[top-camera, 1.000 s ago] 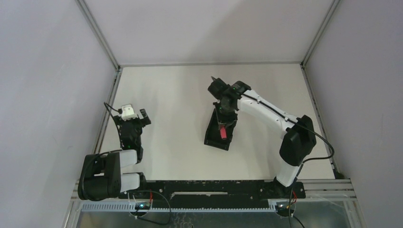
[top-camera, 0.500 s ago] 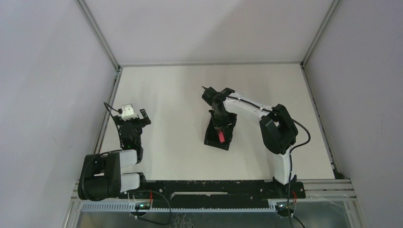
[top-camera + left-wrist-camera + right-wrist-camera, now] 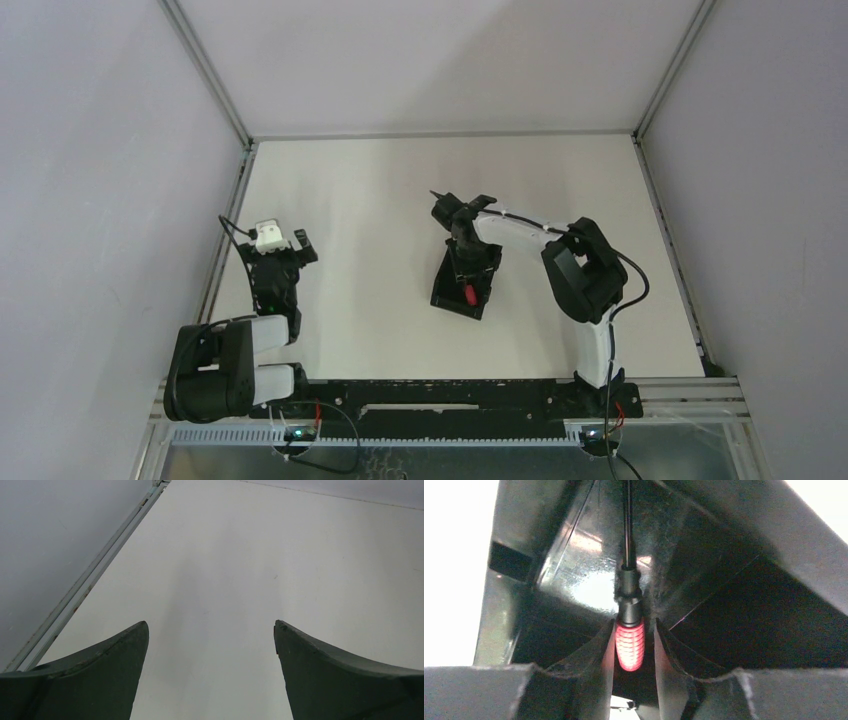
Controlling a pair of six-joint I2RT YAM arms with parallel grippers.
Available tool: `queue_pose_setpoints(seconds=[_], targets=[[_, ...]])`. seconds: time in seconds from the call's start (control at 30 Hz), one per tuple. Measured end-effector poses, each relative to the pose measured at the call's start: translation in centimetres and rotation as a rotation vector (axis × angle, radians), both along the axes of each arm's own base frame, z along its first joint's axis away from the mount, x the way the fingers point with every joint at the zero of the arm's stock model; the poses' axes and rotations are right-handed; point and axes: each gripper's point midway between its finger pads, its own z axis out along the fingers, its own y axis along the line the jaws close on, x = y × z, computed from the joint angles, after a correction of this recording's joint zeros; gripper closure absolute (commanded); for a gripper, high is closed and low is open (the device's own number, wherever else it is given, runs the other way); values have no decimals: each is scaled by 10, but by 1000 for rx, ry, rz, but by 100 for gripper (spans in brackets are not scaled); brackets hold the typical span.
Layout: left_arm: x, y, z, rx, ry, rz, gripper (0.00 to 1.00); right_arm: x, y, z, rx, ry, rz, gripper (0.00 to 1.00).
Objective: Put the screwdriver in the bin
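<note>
The black bin (image 3: 446,289) stands on the white table near the middle. My right gripper (image 3: 466,280) reaches down into it, slightly open around the red-pink handle of the screwdriver (image 3: 468,295). In the right wrist view the handle (image 3: 629,642) sits between my fingertips of the right gripper (image 3: 634,627). Its thin dark shaft points away over the bin's shiny black floor (image 3: 574,570). My left gripper (image 3: 279,248) rests open and empty at the left side of the table. In the left wrist view (image 3: 210,625) only bare table lies between its fingers.
A metal rail (image 3: 226,230) and grey walls border the table on the left, back and right. The right arm's elbow (image 3: 585,270) is raised well to the right of the bin.
My right arm has folded down and lowered the gripper with the screwdriver deeper into the bin. The left arm has not moved.
</note>
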Motion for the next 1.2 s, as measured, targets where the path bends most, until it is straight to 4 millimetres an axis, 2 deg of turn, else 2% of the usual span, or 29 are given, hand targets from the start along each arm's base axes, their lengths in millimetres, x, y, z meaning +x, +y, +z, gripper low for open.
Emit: queue_pose_setpoints(seconds=[0.13, 0.2, 0.23, 0.27, 0.3, 0.37, 0.57, 0.67, 0.73, 0.8, 0.9, 0.97, 1.07, 1.2], targets=[[0, 0, 0, 0, 0, 0, 0, 3, 1, 6, 8, -19, -4, 49], [0, 0, 0, 0, 0, 0, 0, 5, 0, 16, 12, -40, -6, 40], [0, 0, 0, 0, 0, 0, 0, 7, 0, 22, 16, -56, -8, 31], [0, 0, 0, 0, 0, 0, 0, 9, 1, 31, 25, -76, -12, 13], [0, 0, 0, 0, 0, 0, 0, 11, 1, 42, 36, -102, -15, 2], [0, 0, 0, 0, 0, 0, 0, 17, 2, 66, 65, -166, -28, 0], [0, 0, 0, 0, 0, 0, 0, 21, -9, 168, 234, -448, -39, 0], [0, 0, 0, 0, 0, 0, 0, 11, -27, 213, 354, -609, -59, 0], [0, 0, 0, 0, 0, 0, 0, 5, -45, 228, 408, -692, -92, 0], [0, 0, 0, 0, 0, 0, 0, 1, -70, 230, 430, -761, -149, 0], [0, 0, 0, 0, 0, 0, 0, -4, -104, 214, 417, -813, -233, 0], [0, 0, 0, 0, 0, 0, 0, -7, -119, 194, 400, -829, -275, 0], [0, 0, 0, 0, 0, 0, 0, -21, -143, 152, 355, -822, -340, 0], [0, 0, 0, 0, 0, 0, 0, -36, -159, 115, 339, -825, -396, 0]])
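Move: In the bin, the right hand has its part-opened fingers around the screwdriver's red handle; the screwdriver's middle lies about 2 cm ahead, neither left nor right, and 1 cm below. The bin's middle is some 2 cm ahead and 1 cm left of that hand, at about its height. From the idle left hand, the screwdriver is roughly 35 cm to the right, 6 cm back and 9 cm lower. Spreading its fingers from part-open to wide, the right hand leaves the screwdriver and lifts nearly straight up out of the bin, about 23 cm. It then swings away to the right by some 16 cm, sinking about halfway back down and drawing slightly back, while the wrist tips the fingers up from straight down by around 50 degrees towards forward. ##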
